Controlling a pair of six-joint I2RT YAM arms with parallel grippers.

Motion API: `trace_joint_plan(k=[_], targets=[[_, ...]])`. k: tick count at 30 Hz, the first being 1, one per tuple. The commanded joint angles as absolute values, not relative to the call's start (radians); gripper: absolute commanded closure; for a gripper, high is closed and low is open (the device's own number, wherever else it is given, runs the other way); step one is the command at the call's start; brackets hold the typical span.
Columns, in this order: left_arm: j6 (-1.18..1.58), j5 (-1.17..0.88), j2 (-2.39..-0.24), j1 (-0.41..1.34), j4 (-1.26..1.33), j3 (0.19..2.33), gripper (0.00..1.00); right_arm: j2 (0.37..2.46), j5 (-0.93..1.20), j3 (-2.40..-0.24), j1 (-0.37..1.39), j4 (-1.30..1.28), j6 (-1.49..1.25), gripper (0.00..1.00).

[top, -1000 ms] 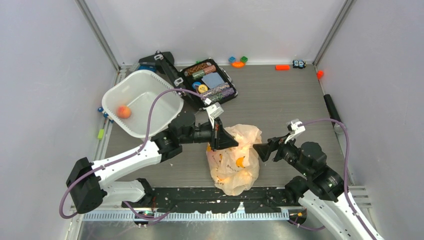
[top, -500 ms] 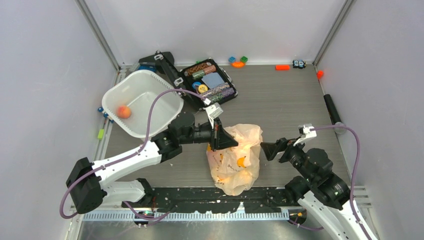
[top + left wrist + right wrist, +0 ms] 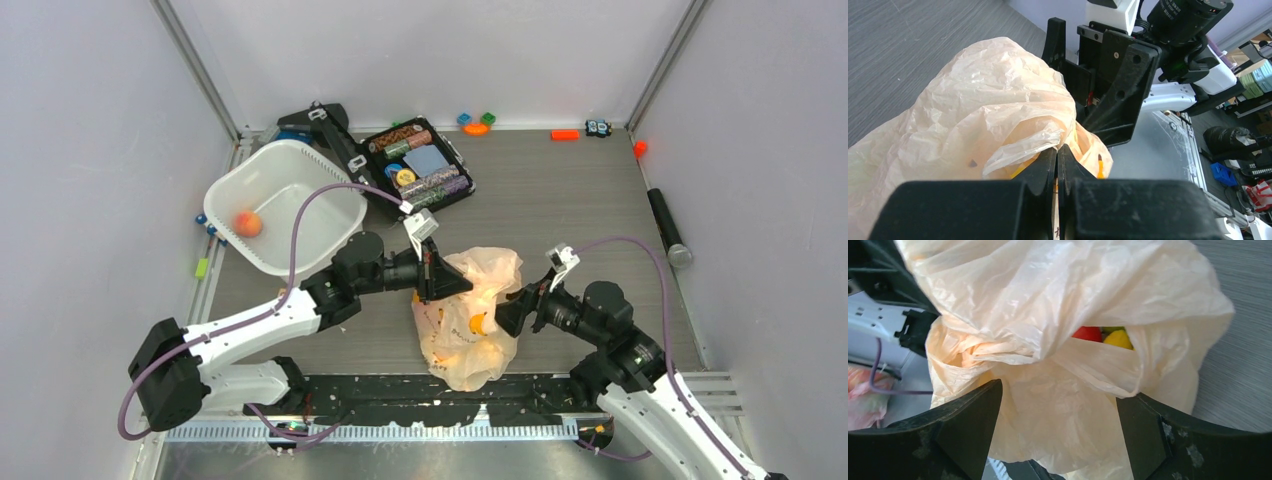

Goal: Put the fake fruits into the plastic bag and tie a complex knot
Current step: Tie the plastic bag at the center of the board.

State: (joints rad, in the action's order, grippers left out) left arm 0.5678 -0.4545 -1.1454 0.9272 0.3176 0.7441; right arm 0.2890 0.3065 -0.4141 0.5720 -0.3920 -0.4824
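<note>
The pale peach plastic bag (image 3: 470, 330) stands near the table's front edge, bulging. My left gripper (image 3: 438, 281) is shut on a fold of the bag's upper film (image 3: 1023, 150), its jaws pressed together (image 3: 1057, 155). My right gripper (image 3: 508, 312) is open against the bag's right side. Its fingers (image 3: 968, 425) stand wide apart, with loose bag film (image 3: 1063, 405) between them. Through a gap in the bag I see fake fruits: a red one (image 3: 1087, 333), a yellow one (image 3: 1118, 338) and a sliver of green. A small orange fruit (image 3: 247, 223) lies in the white tub (image 3: 300, 200).
An open black case of poker chips (image 3: 418, 165) sits behind the bag. Small toy blocks (image 3: 476, 123) and an orange piece (image 3: 565, 135) lie along the back wall. A black cylinder (image 3: 668, 225) lies at the right edge.
My right gripper drew back to the right, then swung left and now straddles the bag's right side. The left gripper kept its hold and barely moved.
</note>
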Motion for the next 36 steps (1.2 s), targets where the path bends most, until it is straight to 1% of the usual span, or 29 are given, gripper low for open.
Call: trace_joint_plan(k=[1,3,5,6,7,10,15,17,18,19,20,21,22,23,24,25,27,30,32,36], targets=[[0.57,-0.438,-1.129,0.922,0.445,0.721,1.0,0.293,0.493,-0.381,0.571,-0.142,-0.479,0.08],[0.571,-0.434,-1.132,0.922,0.449,0.717,1.0,0.327,0.57,-0.351,0.573,-0.061,-0.498,0.09],[0.572,-0.43,-1.132,0.922,0.455,0.71,1.0,0.348,0.593,-0.34,0.589,0.028,-0.517,0.1],[0.573,-0.428,-1.133,0.922,0.46,0.706,1.0,0.349,0.589,-0.339,0.607,0.065,-0.516,0.1],[0.574,-0.426,-1.133,0.922,0.465,0.701,1.0,0.353,0.574,-0.34,0.616,0.079,-0.507,0.08],[0.584,-0.425,-1.135,0.922,0.486,0.694,1.0,0.381,0.542,-0.347,0.65,0.131,-0.49,0.07],[0.599,-0.419,-1.147,0.923,0.53,0.688,1.0,0.478,0.48,-0.336,0.727,0.247,-0.491,0.1],[0.605,-0.413,-1.149,0.923,0.551,0.679,1.0,0.517,0.436,-0.341,0.765,0.281,-0.478,0.16],[0.61,-0.408,-1.148,0.923,0.563,0.675,1.0,0.543,0.41,-0.344,0.784,0.289,-0.475,0.23],[0.612,-0.402,-1.148,0.923,0.569,0.67,1.0,0.554,0.399,-0.344,0.791,0.309,-0.476,0.26],[0.617,-0.397,-1.145,0.923,0.575,0.664,1.0,0.571,0.383,-0.344,0.799,0.318,-0.482,0.34],[0.618,-0.389,-1.141,0.923,0.581,0.66,1.0,0.58,0.376,-0.344,0.801,0.332,-0.488,0.4],[0.617,-0.38,-1.135,0.923,0.578,0.656,1.0,0.581,0.361,-0.346,0.804,0.335,-0.491,0.54],[0.611,-0.369,-1.124,0.923,0.563,0.651,1.0,0.577,0.353,-0.348,0.804,0.323,-0.491,0.63],[0.602,-0.354,-1.11,0.923,0.532,0.65,1.0,0.572,0.329,-0.358,0.804,0.307,-0.489,0.8],[0.589,-0.34,-1.092,0.922,0.493,0.652,1.0,0.56,0.319,-0.363,0.804,0.27,-0.479,0.91],[0.56,-0.317,-1.053,0.922,0.4,0.664,1.0,0.532,0.29,-0.376,0.804,0.213,-0.469,0.94],[0.527,-0.293,-0.998,0.919,0.252,0.695,1.0,0.504,0.252,-0.413,0.803,0.114,-0.453,0.95],[0.497,-0.288,-0.973,0.917,0.126,0.747,1.0,0.5,0.214,-0.454,0.802,-0.028,-0.429,0.95],[0.453,-0.257,-0.936,0.917,-0.066,0.818,1.0,0.497,0.187,-0.513,0.802,-0.167,-0.379,0.95]])
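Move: The loose right side of the bag's mouth, which the open right hand is after, lies about 8 cm to its left, roughly 1 cm back and some 3 cm higher. The left gripper, already pinching the bag's neck, is about 8 cm left, 4 cm ahead and 5 cm up from the right hand. The bag's fruit-filled body is about 8 cm left, 7 cm back and 9 cm below the right hand. From the left hand, that loose mouth is close, some 5 cm back and a little lower. The right gripper pinches the loose plastic beside the left fingertips: wide open, it sweeps about 8 cm left while rising some 4 cm, drawing slightly back and turning about 20 degrees counter-clockwise, then shuts and eases about 1 cm right and up. The left hand keeps its pinch, holding nearly still before pulling about 2.5 cm left. ##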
